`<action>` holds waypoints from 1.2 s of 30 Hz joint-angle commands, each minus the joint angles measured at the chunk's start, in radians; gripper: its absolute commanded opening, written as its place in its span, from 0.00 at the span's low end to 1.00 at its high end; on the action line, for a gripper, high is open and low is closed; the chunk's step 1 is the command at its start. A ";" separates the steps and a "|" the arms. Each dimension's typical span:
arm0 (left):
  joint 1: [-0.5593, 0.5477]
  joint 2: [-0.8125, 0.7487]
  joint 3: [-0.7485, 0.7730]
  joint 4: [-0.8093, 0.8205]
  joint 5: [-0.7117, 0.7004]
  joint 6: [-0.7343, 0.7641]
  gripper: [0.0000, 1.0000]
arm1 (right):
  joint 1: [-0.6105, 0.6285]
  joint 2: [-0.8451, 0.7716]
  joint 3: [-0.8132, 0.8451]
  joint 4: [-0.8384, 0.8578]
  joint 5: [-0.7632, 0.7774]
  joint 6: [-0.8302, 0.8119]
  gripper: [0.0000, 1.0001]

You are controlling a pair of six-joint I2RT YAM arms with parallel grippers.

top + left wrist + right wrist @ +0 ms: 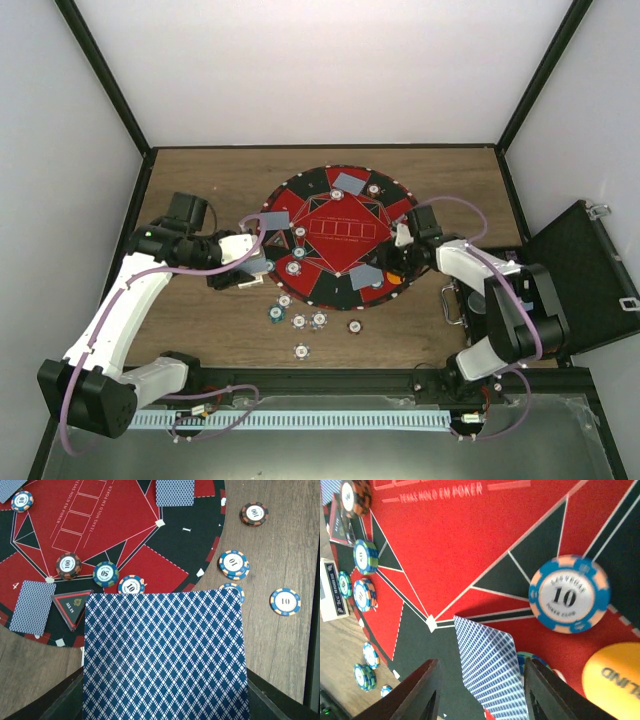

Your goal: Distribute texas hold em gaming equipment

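My left gripper (252,268) is shut on playing cards (165,655) with blue diamond-patterned backs that fill the lower left wrist view, just off the mat's near-left edge. My right gripper (482,695) hangs open over the right side of the round red-and-black mat (340,262). A tilted card (490,670) lies between its fingers (422,690), touching neither and leaning on a teal chip (532,661). A blue 10 chip (569,594) and an orange button disc (615,680) sit beside it. More cards (175,492) and chips (105,573) lie around the mat.
Several loose chips (300,321) lie on the wooden table in front of the mat, and another (285,601) lies further off. A black triangular ALL IN marker (72,605) sits on the mat's edge. The open black case (580,270) stands at the right.
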 commanded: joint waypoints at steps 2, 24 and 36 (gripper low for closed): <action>0.003 -0.011 0.012 0.016 0.036 0.012 0.04 | -0.007 -0.077 0.121 -0.149 0.201 -0.045 0.49; 0.003 -0.025 0.020 0.022 0.052 0.006 0.04 | 0.488 -0.007 0.377 0.184 -0.128 0.319 0.88; 0.003 -0.023 0.014 0.025 0.051 0.007 0.04 | 0.534 0.060 0.342 0.363 -0.221 0.410 0.86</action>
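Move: The deck, still gripped by the left hand and sticking out a couple of centimetres to its right, lies about 29 cm to the right hand's left, 9 cm back and some 14 cm above it. The dealt card is just under the right hand, roughly 3 cm left, 2 cm back, with the dealer button 4 cm right and 3 cm back. On the table, the card box lies about 5 cm left of the deck and 5 cm farther out, 17 cm lower. Leaving the dealt card on the mat, the right hand first lifts with a slight forward swing, then sweeps some 22 cm to the left and a little back while climbing about 16 cm towards the deck, easing off as it nears it. On the way its half-open fingers spread wide and the wrist swings counter-clockwise with its left side rising, some 35 degrees in all, so the gap faces the deck's free end without reaching it, while the left hand holds the deck almost still. ##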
